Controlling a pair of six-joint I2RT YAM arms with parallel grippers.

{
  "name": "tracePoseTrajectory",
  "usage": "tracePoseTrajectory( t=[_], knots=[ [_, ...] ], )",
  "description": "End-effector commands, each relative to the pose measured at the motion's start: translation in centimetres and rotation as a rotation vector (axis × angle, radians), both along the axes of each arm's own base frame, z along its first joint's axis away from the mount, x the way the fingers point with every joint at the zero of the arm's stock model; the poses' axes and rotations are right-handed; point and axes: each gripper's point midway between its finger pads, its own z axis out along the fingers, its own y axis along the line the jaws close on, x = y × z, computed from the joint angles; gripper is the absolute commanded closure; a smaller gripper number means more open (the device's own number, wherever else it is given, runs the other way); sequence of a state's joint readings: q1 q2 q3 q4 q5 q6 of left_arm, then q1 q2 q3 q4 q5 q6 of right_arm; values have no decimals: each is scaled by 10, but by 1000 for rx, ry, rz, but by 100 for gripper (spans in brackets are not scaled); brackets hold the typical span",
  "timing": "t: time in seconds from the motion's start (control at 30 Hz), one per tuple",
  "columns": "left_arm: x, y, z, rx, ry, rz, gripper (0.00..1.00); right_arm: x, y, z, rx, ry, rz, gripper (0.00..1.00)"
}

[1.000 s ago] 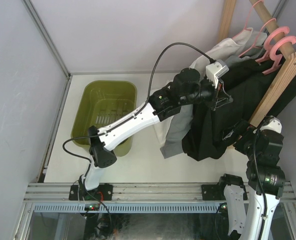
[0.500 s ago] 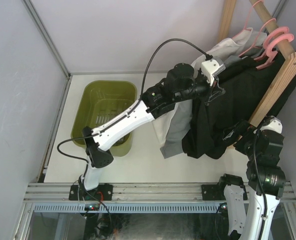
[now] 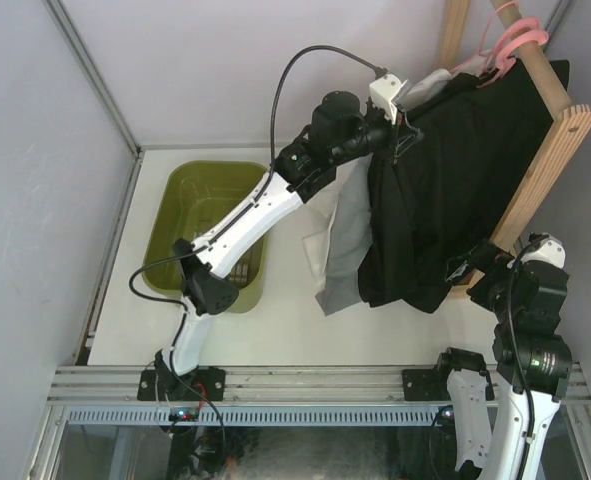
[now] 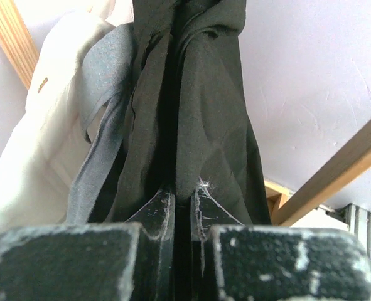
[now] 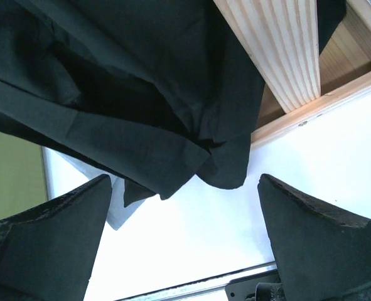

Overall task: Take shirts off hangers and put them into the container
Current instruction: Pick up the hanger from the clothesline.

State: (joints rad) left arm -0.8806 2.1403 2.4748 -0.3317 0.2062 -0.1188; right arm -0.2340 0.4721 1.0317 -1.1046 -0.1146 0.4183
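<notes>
My left gripper (image 3: 403, 132) is raised high at the back, shut on a fold of the black shirt (image 3: 445, 190). In the left wrist view the fingertips (image 4: 162, 207) pinch black shirt (image 4: 198, 94) fabric, with a grey shirt (image 4: 103, 125) and a white shirt (image 4: 41, 138) hanging to its left. The grey shirt (image 3: 343, 235) droops beside the black one toward the table. Pink hangers (image 3: 513, 38) sit on the wooden pole at top right. The olive-green container (image 3: 175, 200) stands at the left. My right gripper (image 5: 184, 182) is open beside the black shirt's lower part, holding nothing.
The wooden rack's slanted post (image 3: 535, 170) stands right of the shirts, and its post (image 5: 279, 50) and base board fill the right wrist view's upper right. Grey walls close in left and back. The left arm's links span over the container's right edge.
The left gripper has risen and moved back-left with the black shirt, drawing the fabric up. The pink hangers have shifted up along the pole. The right arm has stayed put.
</notes>
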Motion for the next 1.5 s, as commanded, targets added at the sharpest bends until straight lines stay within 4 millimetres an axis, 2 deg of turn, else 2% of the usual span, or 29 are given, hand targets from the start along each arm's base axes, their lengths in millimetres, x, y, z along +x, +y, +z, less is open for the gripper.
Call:
tracePoseTrajectory(
  t=[0.0, 0.07, 0.1, 0.3, 0.47, 0.6, 0.77, 0.93, 1.03, 1.17, 1.3, 1.4, 1.47],
  knots=[
    [44, 29, 54, -214, -12, 121, 100, 2, 1, 18, -20, -55, 17, 0],
    [44, 25, 47, -220, 20, 87, 100, 2, 2, 19, -15, -56, 21, 0],
    [36, 22, 50, -223, 21, 36, 100, 2, 3, 20, -13, -59, 24, 0],
    [-17, 24, 98, -305, -96, -100, 100, 1, 3, 19, -9, -56, 22, 0],
    [-35, 39, 130, -359, -138, -118, 100, 0, 4, 20, -9, -60, 28, 0],
    [-48, 51, 138, -363, -152, -123, 100, -1, 4, 20, -14, -61, 27, 0],
    [-69, 59, 123, -325, -121, -170, 100, -1, 5, 20, -12, -61, 30, 0],
    [-101, 73, 85, -247, -66, -241, 100, 1, 8, 28, -8, -85, 47, 0],
    [-113, 93, 66, -228, -58, -209, 100, 2, 21, 45, 1, -141, 129, 0],
    [-129, 119, 60, -252, -76, -181, 100, 3, 44, 75, 29, -239, 262, 0],
    [-136, 145, 57, -236, -80, -110, 100, -2, 66, 108, 33, -355, 394, 1],
    [-133, 174, 52, -217, -90, 14, 100, -10, 79, 131, 49, -424, 460, 3],
    [-140, 193, 54, -199, -103, 57, 100, -14, 86, 142, 89, -451, 482, 3]
  ],
)
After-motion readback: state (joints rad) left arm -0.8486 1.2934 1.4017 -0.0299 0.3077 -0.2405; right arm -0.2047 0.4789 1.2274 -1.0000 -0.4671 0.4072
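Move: The left hand already grips the black shirt; its pink hanger hook, at the rail, lies about 14 cm ahead, 13 cm right and 12 cm above. The rail's near end is some 22 cm right, 4 cm back and 12 cm above; the green container is about 42 cm left, level fore-and-aft, 40 cm below. From the open right hand the hook is roughly 35 cm straight ahead, 30 cm above. Left hand, still pinching the shirt, lifts, then pulls back-left some 20 cm from rail; open right hand rises late. ##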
